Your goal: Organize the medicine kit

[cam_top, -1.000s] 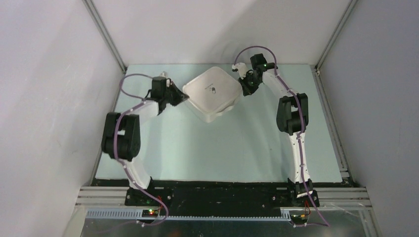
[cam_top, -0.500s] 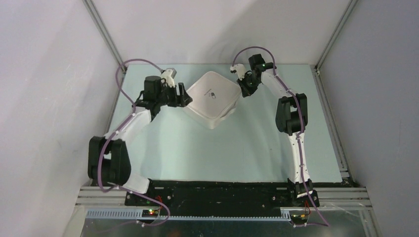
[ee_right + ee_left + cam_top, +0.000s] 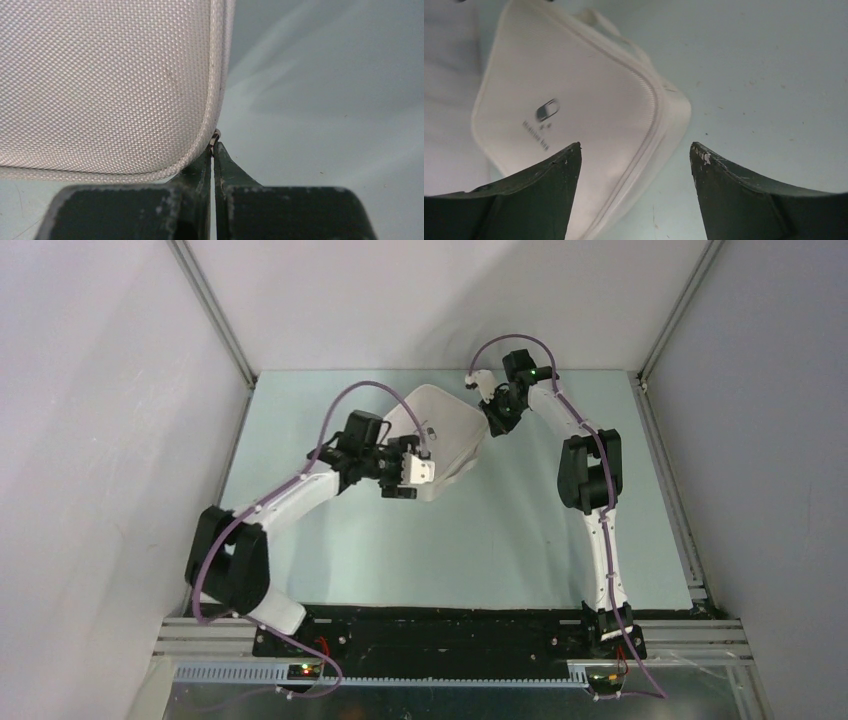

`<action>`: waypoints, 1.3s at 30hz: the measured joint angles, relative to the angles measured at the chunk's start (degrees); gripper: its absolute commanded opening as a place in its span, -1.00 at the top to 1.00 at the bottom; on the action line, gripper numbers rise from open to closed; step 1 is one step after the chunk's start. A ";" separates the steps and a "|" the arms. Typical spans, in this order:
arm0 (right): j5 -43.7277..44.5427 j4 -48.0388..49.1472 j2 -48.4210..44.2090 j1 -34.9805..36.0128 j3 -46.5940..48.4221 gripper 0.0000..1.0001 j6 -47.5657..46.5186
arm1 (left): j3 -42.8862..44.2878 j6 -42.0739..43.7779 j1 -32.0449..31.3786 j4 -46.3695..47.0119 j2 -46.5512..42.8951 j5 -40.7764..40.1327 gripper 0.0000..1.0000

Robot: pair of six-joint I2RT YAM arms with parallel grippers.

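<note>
The medicine kit [image 3: 450, 425] is a white rounded-square zip case lying closed at the back middle of the table, with a small dark pill logo [image 3: 547, 109] on its lid. My left gripper [image 3: 405, 478] hovers over the kit's near left corner. In the left wrist view this gripper [image 3: 634, 147] is open, and the kit's [image 3: 574, 100] zipped corner lies below the gap, touching neither finger. My right gripper [image 3: 492, 416] is at the kit's far right corner. In the right wrist view it [image 3: 214, 150] is shut on the small metal zip pull [image 3: 215, 136] beside the woven lid [image 3: 110, 75].
The pale green tabletop [image 3: 450, 540] is walled by white panels at the back and on both sides. A black rail [image 3: 450, 625] with both arm bases runs along the near edge. A fabric loop [image 3: 596, 19] sticks out of the kit's near right side.
My left gripper has opened and let go of the kit's left corner, then swung round to hover over its near corner. The right gripper has stayed shut at the far right corner.
</note>
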 measured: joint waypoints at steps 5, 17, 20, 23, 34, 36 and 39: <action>0.24 -0.09 -0.02 0.11 0.04 1.00 -0.87 | 1.77 8.17 -2.56 -3.19 6.21 -0.26 -0.35; 0.94 -0.87 -4.20 0.96 -5.07 1.00 0.85 | 9.25 4.85 -4.26 -7.30 14.80 -1.92 0.39; 0.57 -2.86 -6.54 1.40 -8.09 1.00 1.44 | 9.22 2.64 -4.46 -6.73 14.84 -2.19 0.48; -0.11 -5.64 -7.87 2.73 -9.03 1.00 2.49 | 9.03 -0.33 -4.74 -4.02 15.34 -2.25 0.50; -5.66 -11.32 -8.24 6.51 -8.35 1.00 12.24 | 5.35 -14.75 -6.10 11.87 15.89 -3.56 0.49; -6.43 -11.87 -8.24 7.43 -7.82 1.00 13.51 | 4.98 -17.79 -6.16 14.62 15.91 -4.24 0.48; -7.08 -12.28 -8.24 9.05 -7.56 1.00 14.67 | 4.68 -21.66 -6.16 17.40 15.91 -5.25 0.37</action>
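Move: The left gripper is open. The medicine bag's near-left lid edge lies roughly 3 cm to its right and 6 cm below, and the bag's near corner about 3 cm back, 5 cm right and 7 cm below. The zip pull is some 16 cm ahead and 18 cm right of it, 9 cm lower, already pinched in the right gripper. From the right gripper, that near corner is about 18 cm back and 13 cm left, and the bag handle 9 cm back, 5 cm left. Lower the left gripper about 6 cm and slightly right so its fingers straddle the lid edge beside the near corner, then close and pinch it. Keeping that grip, shift a few centimetres right and forward, while the right gripper keeps the zip pull pinched and draws it back some 12 cm and left about 7 cm along the handle side towards the near corner, its fingertips swinging back some 20 degrees. ##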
